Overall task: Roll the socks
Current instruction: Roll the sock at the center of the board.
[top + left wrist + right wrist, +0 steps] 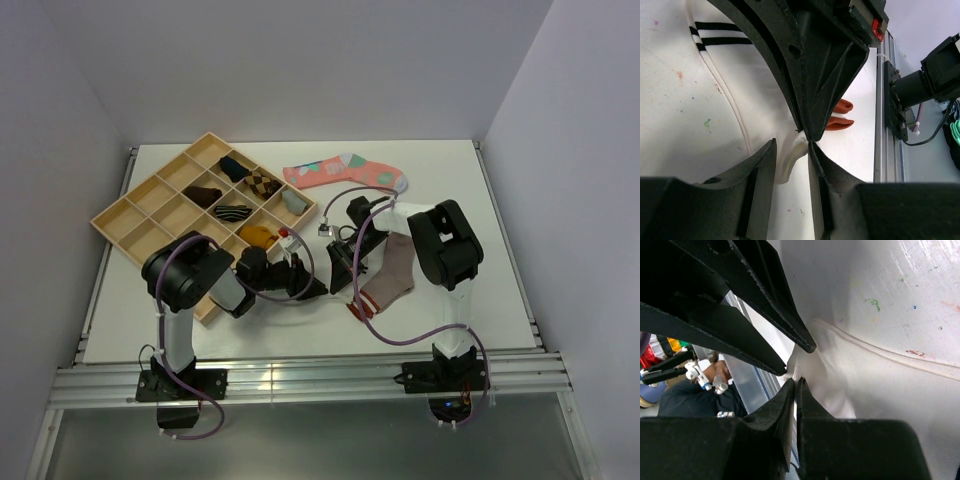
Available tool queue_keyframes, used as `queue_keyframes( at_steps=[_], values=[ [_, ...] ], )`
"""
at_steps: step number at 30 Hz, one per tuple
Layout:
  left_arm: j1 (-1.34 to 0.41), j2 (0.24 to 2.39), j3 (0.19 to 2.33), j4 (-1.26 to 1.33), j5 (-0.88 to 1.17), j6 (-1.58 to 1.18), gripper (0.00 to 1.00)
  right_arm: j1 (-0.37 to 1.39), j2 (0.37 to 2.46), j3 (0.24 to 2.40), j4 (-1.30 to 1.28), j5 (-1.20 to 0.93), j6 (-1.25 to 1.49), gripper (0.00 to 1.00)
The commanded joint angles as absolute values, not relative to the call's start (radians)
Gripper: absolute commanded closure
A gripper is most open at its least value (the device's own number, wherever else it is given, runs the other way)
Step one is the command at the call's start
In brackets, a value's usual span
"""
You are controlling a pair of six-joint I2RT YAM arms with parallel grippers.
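The white sock [740, 75], with dark cuff stripes at its far end, lies flat on the white table. My right gripper [796, 381] is shut on the edge of its near end and lifts that fabric into a small peak. My left gripper [792, 145] stands open astride the same end, with the bunched tip between its fingers and a gap still showing. From above, the two grippers meet tip to tip, left [315, 287] and right [338, 283]. The taupe-brown sock [398, 270] lies just right of them, its red cuff stripes [840, 106] showing in front of the right gripper.
A wooden compartment tray [135, 215] with several rolled socks sits at the back left, close behind the left arm. A coral-pink patterned sock [345, 170] lies at the back middle. An aluminium rail [300, 380] runs along the near table edge.
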State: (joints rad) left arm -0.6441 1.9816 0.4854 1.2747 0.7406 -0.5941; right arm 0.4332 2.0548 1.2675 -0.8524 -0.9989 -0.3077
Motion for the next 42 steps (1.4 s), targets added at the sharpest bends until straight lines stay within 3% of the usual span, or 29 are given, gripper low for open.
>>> queue_keyframes(
  at_steps=[1, 12, 28, 34, 39, 42],
  values=[
    [-0.647, 1.994, 0.494, 1.316, 0.776, -0.569, 0.64, 0.420, 2.068, 1.278, -0.864, -1.006, -0.310, 1.00],
    [-0.650, 2.022, 0.502, 1.347, 0.790, -0.591, 0.60, 0.419, 2.072, 1.278, -0.858, -1.002, -0.308, 1.00],
    [-0.670, 2.034, 0.548, 1.253, 0.765, -0.555, 0.63, 0.419, 2.068, 1.279, -0.851, -0.997, -0.304, 1.00],
    [-0.670, 2.043, 0.554, 1.247, 0.769, -0.555, 0.74, 0.417, 2.071, 1.281, -0.847, -0.997, -0.299, 1.00],
    [-0.672, 2.036, 0.548, 1.239, 0.759, -0.558, 0.98, 0.419, 2.057, 1.276, -0.828, -0.974, -0.285, 1.00],
    [-0.676, 2.005, 0.541, 1.185, 0.730, -0.540, 1.00, 0.417, 2.045, 1.276, -0.818, -0.951, -0.275, 0.90]
  ],
)
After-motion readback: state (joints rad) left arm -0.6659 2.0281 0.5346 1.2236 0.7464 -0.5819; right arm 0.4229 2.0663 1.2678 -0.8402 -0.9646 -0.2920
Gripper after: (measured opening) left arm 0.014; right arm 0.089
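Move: The end of the white sock that my right fingers hold is about 2 cm to the right of my left hand and level with it fore and aft, about 1 cm lower, with its loose flap hanging between my parted left tips. The sock's striped cuff lies some 9 cm right and 6 cm ahead of my left hand; the brown sock's middle is roughly 15 cm right and 4 cm ahead. For my right hand, the held end is right at the fingertips. My right hand keeps its pinch on the white sock's end, easing down a bit under 1 cm. Beside it, I sink my left hand about 1.5 cm and edge it some 1 cm to the right, in under the right fingertips, with hardly any wrist turn; only once there do I shut the left fingers from about a third open to closed, pinching the flap. ##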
